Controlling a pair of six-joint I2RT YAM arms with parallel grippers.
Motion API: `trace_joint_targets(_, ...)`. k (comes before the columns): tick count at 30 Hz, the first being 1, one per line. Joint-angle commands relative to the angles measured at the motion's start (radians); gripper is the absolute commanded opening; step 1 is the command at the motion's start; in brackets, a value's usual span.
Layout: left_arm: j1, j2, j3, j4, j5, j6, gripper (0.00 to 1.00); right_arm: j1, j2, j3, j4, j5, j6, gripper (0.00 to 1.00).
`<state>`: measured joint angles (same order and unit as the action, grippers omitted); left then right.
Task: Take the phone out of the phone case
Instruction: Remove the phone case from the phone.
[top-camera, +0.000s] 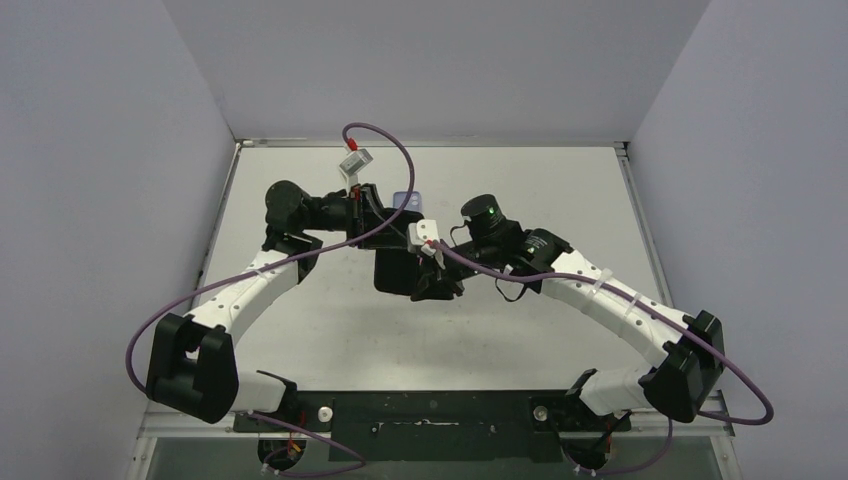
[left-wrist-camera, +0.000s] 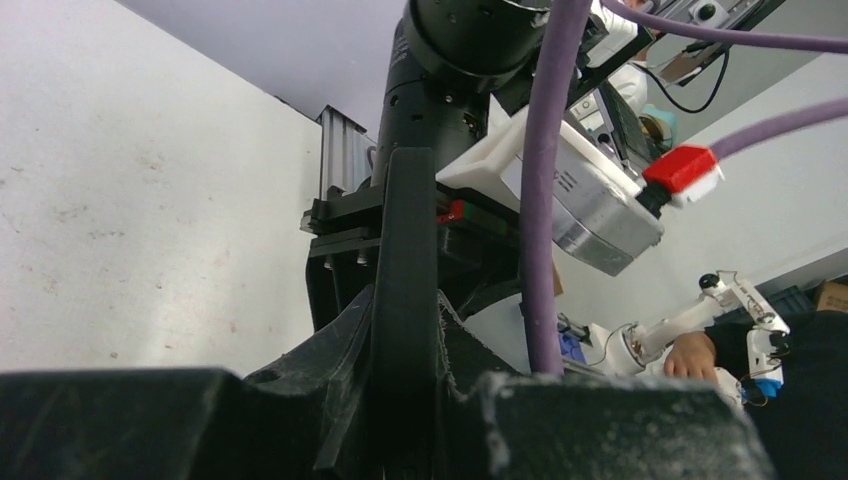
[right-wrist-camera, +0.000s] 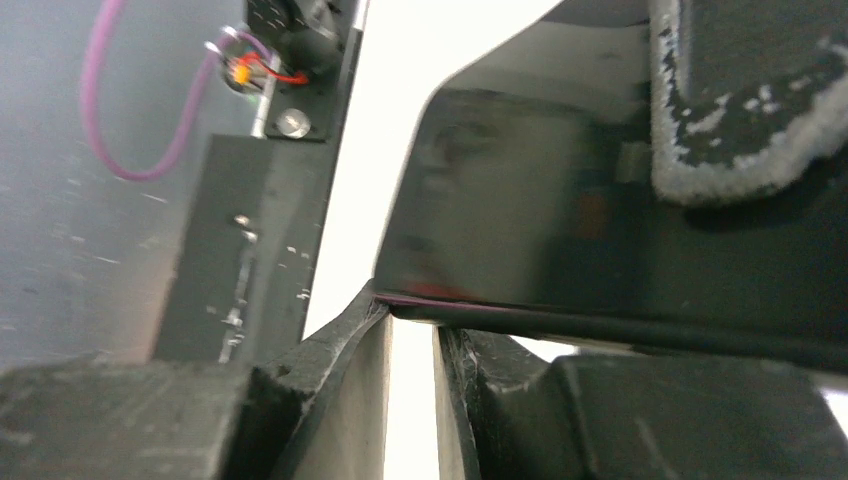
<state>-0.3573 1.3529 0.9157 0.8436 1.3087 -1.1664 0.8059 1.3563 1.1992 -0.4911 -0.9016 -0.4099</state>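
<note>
The phone in its phone case (top-camera: 395, 272) is one black slab held above the table between both arms. I cannot tell case from phone. My left gripper (top-camera: 385, 228) comes from the upper left and is shut on it. In the left wrist view the slab (left-wrist-camera: 405, 220) stands edge-on, pinched between the jaws of the left gripper (left-wrist-camera: 405, 300). My right gripper (top-camera: 440, 285) reaches its lower right corner. In the right wrist view the right gripper (right-wrist-camera: 408, 315) has its jaws close together, tips against the bottom edge of the glossy black face (right-wrist-camera: 500, 220), where a thin purple line runs.
A small pale blue patch (top-camera: 407, 200) shows just beyond the left gripper, partly hidden. Purple cables (top-camera: 400, 150) loop over both wrists. The white table (top-camera: 560, 180) is walled in grey on three sides. A black mounting bar (top-camera: 430, 410) spans the near edge.
</note>
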Motion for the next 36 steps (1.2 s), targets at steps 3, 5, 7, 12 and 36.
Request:
trace_joint_targets(3, -0.041, -0.002, -0.02, 0.124, -0.03, -0.209, 0.0, 0.036, 0.013, 0.021, 0.136, 0.292, -0.161, 0.0)
trace_joint_targets(5, -0.042, -0.004, -0.022, 0.136, -0.03, -0.215, 0.0, 0.036, -0.001, -0.001, 0.184, 0.316, -0.145, 0.0)
trace_joint_targets(7, -0.042, -0.007, -0.024, 0.141, -0.03, -0.213, 0.0, 0.035, -0.013, -0.025, 0.229, 0.347, -0.109, 0.0)
trace_joint_targets(12, -0.042, -0.005, -0.029, 0.148, -0.031, -0.214, 0.0, -0.002, -0.035, -0.103, 0.373, 0.493, 0.041, 0.0)
trace_joint_targets(36, 0.064, 0.039, -0.079, -0.122, -0.557, 0.1, 0.0, -0.187, -0.215, -0.228, 0.397, 0.299, 0.654, 0.74)
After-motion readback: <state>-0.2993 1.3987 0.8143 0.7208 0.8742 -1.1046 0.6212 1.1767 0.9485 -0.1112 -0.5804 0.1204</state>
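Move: The left hand already grips the black phone case with its phone, whose middle is about 2 cm back and 3 cm below it. From the right hand, already pinching the case's near right corner, that middle is some 4 cm ahead, 2 cm left and 6 cm up. The bare phone on the table lies about 16 cm ahead of the right hand and 17 cm below, straight on; the lilac case lies 16 cm beyond the bare phone. Right hand sweeps forward-right about 10 cm, opening and freeing the corner, while left carries the phone 10 cm forward. ##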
